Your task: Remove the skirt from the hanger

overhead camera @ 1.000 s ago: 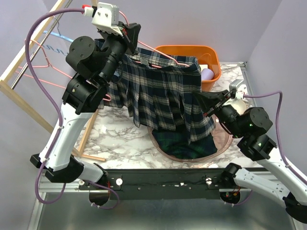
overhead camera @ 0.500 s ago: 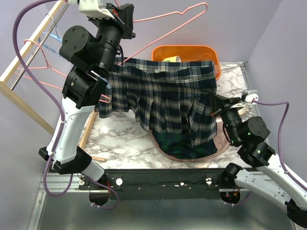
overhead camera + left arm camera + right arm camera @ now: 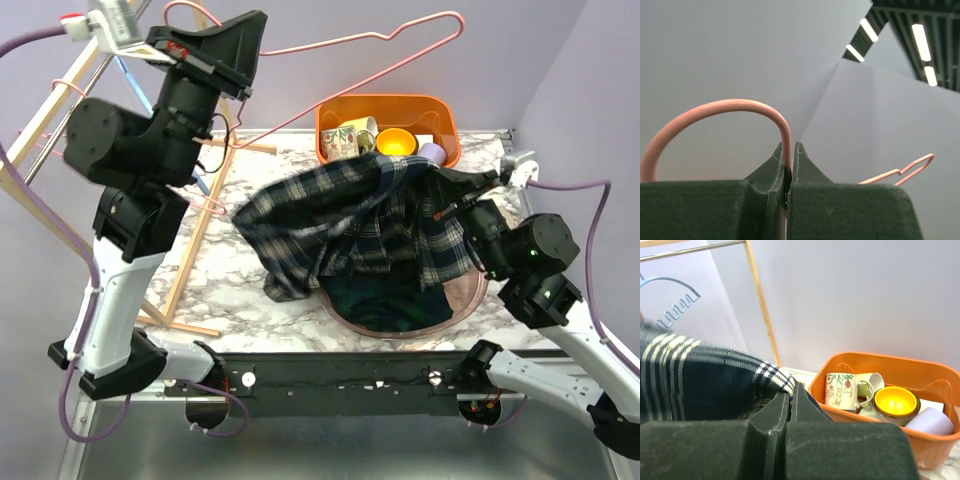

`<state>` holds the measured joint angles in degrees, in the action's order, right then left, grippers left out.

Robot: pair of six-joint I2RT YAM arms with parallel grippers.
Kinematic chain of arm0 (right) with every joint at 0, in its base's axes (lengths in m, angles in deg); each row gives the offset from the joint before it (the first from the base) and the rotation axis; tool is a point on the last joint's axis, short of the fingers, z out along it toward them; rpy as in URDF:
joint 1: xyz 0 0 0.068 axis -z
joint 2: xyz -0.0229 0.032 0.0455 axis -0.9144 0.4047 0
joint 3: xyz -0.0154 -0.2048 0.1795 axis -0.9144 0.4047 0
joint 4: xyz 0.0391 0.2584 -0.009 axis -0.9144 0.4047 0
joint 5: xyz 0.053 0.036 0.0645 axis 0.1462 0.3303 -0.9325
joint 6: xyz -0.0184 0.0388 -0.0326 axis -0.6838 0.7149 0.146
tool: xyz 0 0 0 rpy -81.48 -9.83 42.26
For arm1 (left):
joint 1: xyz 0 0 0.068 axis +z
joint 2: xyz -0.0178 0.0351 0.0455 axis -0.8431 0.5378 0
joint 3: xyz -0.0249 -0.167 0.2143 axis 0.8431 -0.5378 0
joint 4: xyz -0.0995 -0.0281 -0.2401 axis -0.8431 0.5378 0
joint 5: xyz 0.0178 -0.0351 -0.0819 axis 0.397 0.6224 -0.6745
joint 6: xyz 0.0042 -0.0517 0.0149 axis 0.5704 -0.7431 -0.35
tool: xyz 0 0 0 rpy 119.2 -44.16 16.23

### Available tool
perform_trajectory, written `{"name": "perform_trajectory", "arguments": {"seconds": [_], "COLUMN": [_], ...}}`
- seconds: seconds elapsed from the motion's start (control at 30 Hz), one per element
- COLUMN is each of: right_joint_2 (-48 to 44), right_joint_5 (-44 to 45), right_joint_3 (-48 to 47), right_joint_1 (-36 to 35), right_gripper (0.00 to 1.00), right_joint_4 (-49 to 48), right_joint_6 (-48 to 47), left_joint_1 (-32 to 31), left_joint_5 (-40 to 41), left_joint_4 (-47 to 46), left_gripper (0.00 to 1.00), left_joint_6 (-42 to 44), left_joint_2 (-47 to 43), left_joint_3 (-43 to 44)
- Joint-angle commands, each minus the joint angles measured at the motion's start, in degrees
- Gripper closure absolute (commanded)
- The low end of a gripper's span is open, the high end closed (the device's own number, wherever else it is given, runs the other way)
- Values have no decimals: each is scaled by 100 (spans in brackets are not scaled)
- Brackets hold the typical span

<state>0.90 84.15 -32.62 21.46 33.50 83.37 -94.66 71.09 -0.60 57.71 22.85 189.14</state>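
The plaid skirt (image 3: 340, 225) hangs in a loose bunch over the pink basin (image 3: 462, 302), free of the hanger. My right gripper (image 3: 436, 186) is shut on the skirt's (image 3: 700, 385) upper edge, and the cloth pokes out between its fingertips (image 3: 791, 390). The pink wire hanger (image 3: 380, 50) is bare and held high over the back of the table. On its hook (image 3: 715, 112) my left gripper (image 3: 788, 152) is shut. From above, that left gripper (image 3: 195, 35) sits at the upper left, well clear of the skirt.
An orange bin (image 3: 440, 115) at the back holds a printed mug (image 3: 841, 390), a yellow bowl (image 3: 895, 402) and a lilac cup (image 3: 930, 421). A wooden rack (image 3: 40, 120) with blue and pink hangers stands on the left. More dark cloth lies in the basin.
The left arm has lifted the hanger higher and it has come out of the skirt. The skirt has dropped from a stretched span into a bunch hanging from my right gripper.
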Motion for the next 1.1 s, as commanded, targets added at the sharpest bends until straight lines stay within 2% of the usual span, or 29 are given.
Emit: {"name": "perform_trajectory", "arguments": {"seconds": [0.0, 0.23, 0.37, 0.7, 0.87, 1.07], "right_joint_2": [502, 1469, 1873, 2498, 2499, 2340], "right_joint_5": [-253, -675, -359, -7, 160, 204], "right_joint_3": [-1009, -2750, -3409, -4887, -5100, -5020], "right_joint_1": [19, 19, 19, 28, 19, 19], "right_gripper": [99, 99, 99, 99, 99, 99], "right_joint_4": [-495, -407, -609, -697, -583, -171], "right_joint_6": [-424, -715, -952, -1427, -1919, -2017], "left_joint_1": [19, 19, 27, 19, 19, 19], "left_joint_5": [-534, -535, -508, -939, -1158, -1316], "left_joint_4": [-619, -681, -734, -523, -321, -216], "left_gripper": [100, 100, 100, 100, 100, 100], "left_joint_6": [-759, -645, -504, -460, -241, -3], "left_joint_2": [-267, -812, -1278, -1946, -2052, -2236], "left_joint_3": [15, -318, -845, -1171, -1285, -1522]}}
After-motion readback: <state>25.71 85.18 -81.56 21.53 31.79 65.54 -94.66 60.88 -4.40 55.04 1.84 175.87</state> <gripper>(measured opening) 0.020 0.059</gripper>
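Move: The freed plaid skirt already hangs from the right fingers. The pink tray lies some 45 cm below that hand and about 4 cm ahead; the green skirt heaped in it is some 3 cm to the hand's left and 1 cm ahead, and the orange bin roughly 32 cm ahead, 2 cm left. The left hand holds the empty pink hanger; the rack's rail is about 14 cm to its left, 8 cm back, slightly lower, and another pink hanger hangs 19 cm left, 14 cm back. The plaid skirt, still pinched by its edge, is hoisted nearly straight up over the tray, about 24 cm, by the right hand, which eases forward-left at first, then drifts back to the right while its fingers tip up some 25 degrees. The emptied hanger stays clamped in the left hand as that hand draws back about 14 cm, then also leftward and slightly up, towards the rack. ##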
